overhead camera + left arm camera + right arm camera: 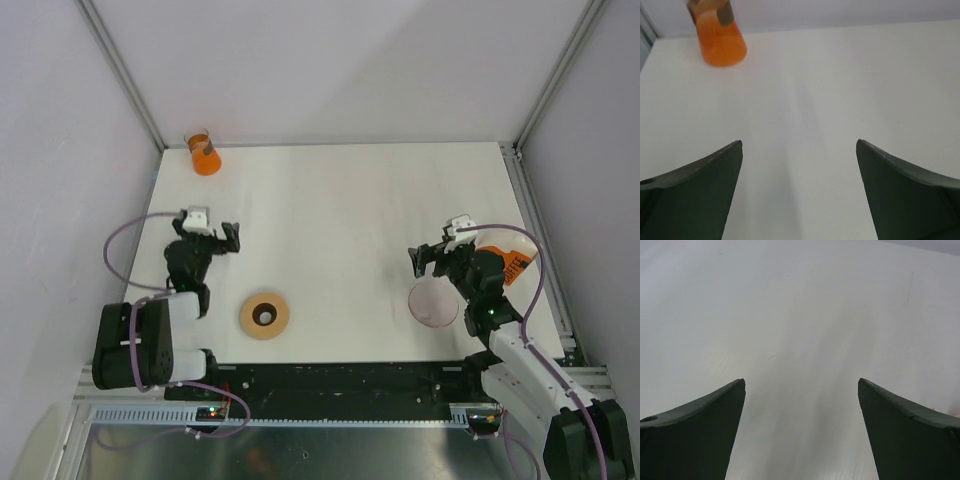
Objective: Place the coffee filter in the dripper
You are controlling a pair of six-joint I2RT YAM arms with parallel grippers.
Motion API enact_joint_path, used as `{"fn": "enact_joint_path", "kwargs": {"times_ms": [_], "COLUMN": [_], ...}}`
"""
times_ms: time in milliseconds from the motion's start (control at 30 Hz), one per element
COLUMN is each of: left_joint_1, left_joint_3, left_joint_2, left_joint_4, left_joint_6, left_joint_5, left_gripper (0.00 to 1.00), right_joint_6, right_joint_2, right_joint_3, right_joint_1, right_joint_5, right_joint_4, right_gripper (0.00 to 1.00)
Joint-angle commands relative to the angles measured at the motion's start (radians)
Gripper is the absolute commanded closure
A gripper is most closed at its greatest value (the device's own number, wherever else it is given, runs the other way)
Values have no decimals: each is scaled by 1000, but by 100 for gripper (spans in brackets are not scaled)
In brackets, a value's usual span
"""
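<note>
A flat [430, 307], thin pinkish disc lies near the front right of the white table [340, 200], in full view just left of my right arm. My right gripper [428, 258] hovers open just beyond its far rim, and the right wrist view shows only bare table between the fingers [801, 382]. My left gripper [222, 238] stands open at the left, with nothing between its fingers [800, 145]. I cannot make out the coffee filter; it is hidden or lost against the white table.
An orange cup [205, 156] [720, 40] lies at the far left corner. A tan ring with a dark hole [264, 315] sits at the front, left of centre. An orange packet [512, 268] lies beside my right arm. Metal frame posts border the table.
</note>
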Motion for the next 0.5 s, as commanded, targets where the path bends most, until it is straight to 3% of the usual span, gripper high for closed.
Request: {"fn": "enact_joint_path", "kwargs": {"times_ms": [0, 100, 267, 467], "left_joint_1": [-3, -4, -4, -3], "left_joint_3": [276, 473, 872, 1154], "left_joint_2": [-38, 17, 182, 377], "left_joint_4": [-434, -637, -971, -1036], "left_joint_6": [86, 96, 53, -50], "left_joint_5": [110, 112, -41, -274], "left_gripper": [2, 7, 20, 29], "right_joint_6": [66, 84, 78, 77], "right_joint_2": [1, 32, 57, 35], "right_joint_3": [81, 138, 199, 206], "right_joint_1": [3, 17, 52, 78], "right_joint_5": [-62, -101, -113, -115], "right_joint_4": [-32, -107, -196, -211], "right_gripper": [1, 1, 1, 1]}}
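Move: The orange beaker stands about 33 cm ahead of the open left gripper, some 7 cm to its left and 6 cm lower. The wooden ring lies about 16 cm back and 14 cm to the right of the left hand, flat on the table. From the right hand the beaker is roughly 39 cm ahead and 57 cm left; beneath the right hand is the clear pinkish disc, 6 cm back, 2 cm right and 16 cm down. Send the left gripper quickly forward about 15 cm and up some 12 cm towards the orange beaker, bearing left late in the reach; tip the fingers slightly down and draw them in by about a quarter, still empty. Meanwhile ease the open right gripper left and a little up, away from above the pinkish disc. ##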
